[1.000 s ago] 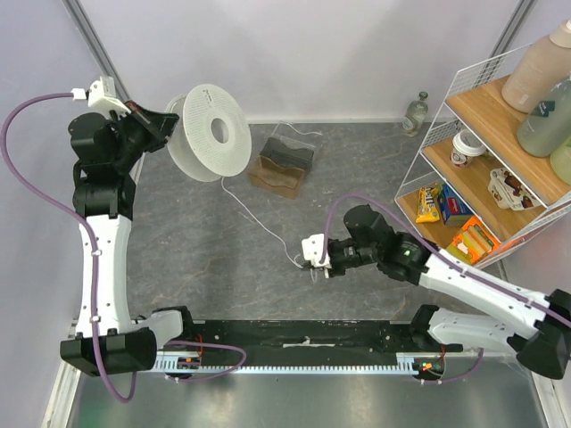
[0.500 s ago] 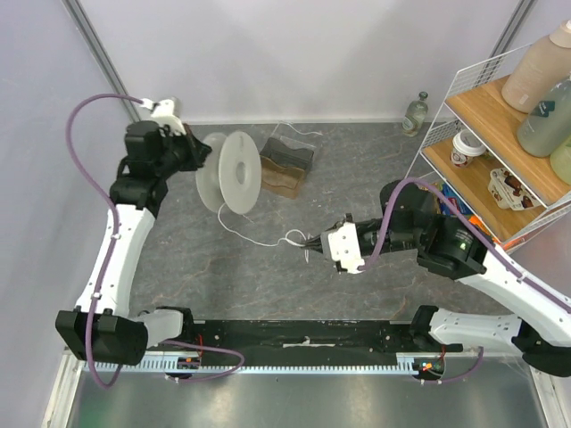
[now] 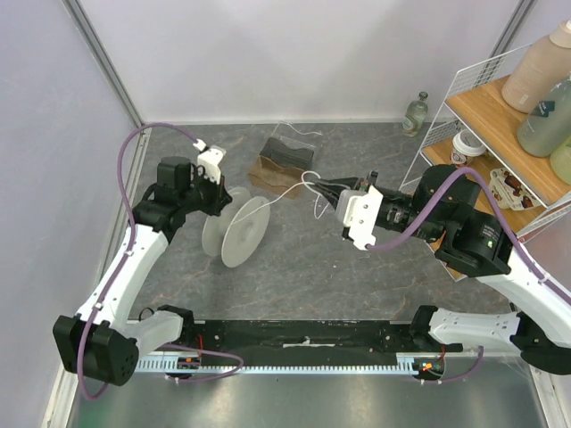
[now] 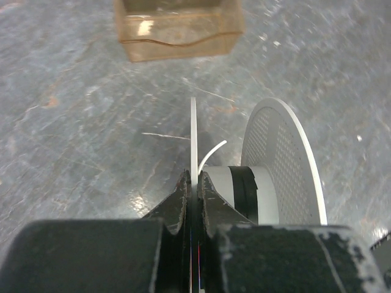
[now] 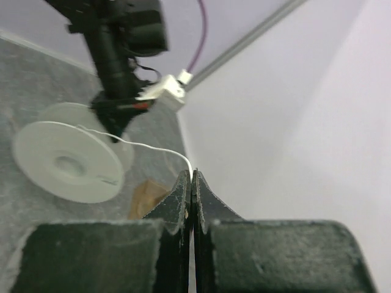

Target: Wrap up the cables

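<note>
In the top view a white spool hangs over the floor left of centre, tilted. My left gripper is shut on the spool's near flange, which shows edge-on between the jaws. The perforated far flange and the hub lie to the right. The cable, a thin white wire, runs from the spool to my right gripper, curling in small loops there. My right gripper is shut on the cable, which arcs back toward the spool.
A brown translucent box sits on the floor behind the cable. A wire shelf with bottles and snack packs stands at the right, and a small glass bottle is by the back wall. Walls close in the back and left.
My left arm swung the spool from the back-left corner toward the centre and turned it. My right gripper carried the cable away from the bases, toward the brown box.
</note>
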Robot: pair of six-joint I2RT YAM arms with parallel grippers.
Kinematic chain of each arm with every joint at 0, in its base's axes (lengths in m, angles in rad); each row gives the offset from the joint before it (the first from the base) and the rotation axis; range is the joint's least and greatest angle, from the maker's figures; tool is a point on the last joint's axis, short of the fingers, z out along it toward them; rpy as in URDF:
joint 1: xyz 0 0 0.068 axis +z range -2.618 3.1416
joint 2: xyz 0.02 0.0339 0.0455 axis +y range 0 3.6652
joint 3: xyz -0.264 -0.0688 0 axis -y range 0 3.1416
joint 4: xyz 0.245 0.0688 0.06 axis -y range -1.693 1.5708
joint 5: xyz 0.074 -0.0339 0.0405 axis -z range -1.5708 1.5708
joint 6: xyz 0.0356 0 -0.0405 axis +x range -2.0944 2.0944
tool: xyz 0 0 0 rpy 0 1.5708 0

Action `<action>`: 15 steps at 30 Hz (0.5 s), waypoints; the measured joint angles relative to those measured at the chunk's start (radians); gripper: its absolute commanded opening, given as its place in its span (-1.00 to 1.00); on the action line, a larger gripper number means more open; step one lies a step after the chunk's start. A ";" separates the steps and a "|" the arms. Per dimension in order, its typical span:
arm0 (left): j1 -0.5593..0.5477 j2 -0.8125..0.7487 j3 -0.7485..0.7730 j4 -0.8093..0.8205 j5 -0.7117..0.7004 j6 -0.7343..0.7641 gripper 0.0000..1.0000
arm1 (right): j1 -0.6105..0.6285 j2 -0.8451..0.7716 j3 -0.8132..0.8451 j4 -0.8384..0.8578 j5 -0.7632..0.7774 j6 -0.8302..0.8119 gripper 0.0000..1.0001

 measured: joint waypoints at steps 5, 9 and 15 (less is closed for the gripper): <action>-0.024 -0.056 -0.053 -0.030 0.101 0.093 -0.97 | 0.002 0.002 0.000 0.041 0.137 -0.037 -1.00; -0.024 -0.099 -0.065 -0.046 0.177 0.151 -0.97 | 0.002 0.007 -0.001 0.056 0.241 -0.071 -1.00; 0.031 -0.171 -0.063 -0.114 0.349 0.208 -0.97 | -0.094 -0.006 -0.049 0.086 0.311 -0.100 -1.00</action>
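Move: The spool, already pinched by its near-left flange, has its middle about level fore and aft with the left hand, 5 cm to its right and 7 cm below; the brown tray is some 18 cm ahead, 16 right and 20 below. From the right hand, which holds the cable high up, the spool is about 14 cm ahead, 17 left and 28 below, the brown tray 31 ahead, 4 left and 42 below. The spool, still gripped by the flange in the left hand, is drawn back about 7 cm and a little right, turning some 20 degrees clockwise and rising slightly at the end. The right hand, still pinching the cable, carries it forward about 7 cm and then increasingly to the right, away from the spool, also turning clockwise 20-odd degrees. ##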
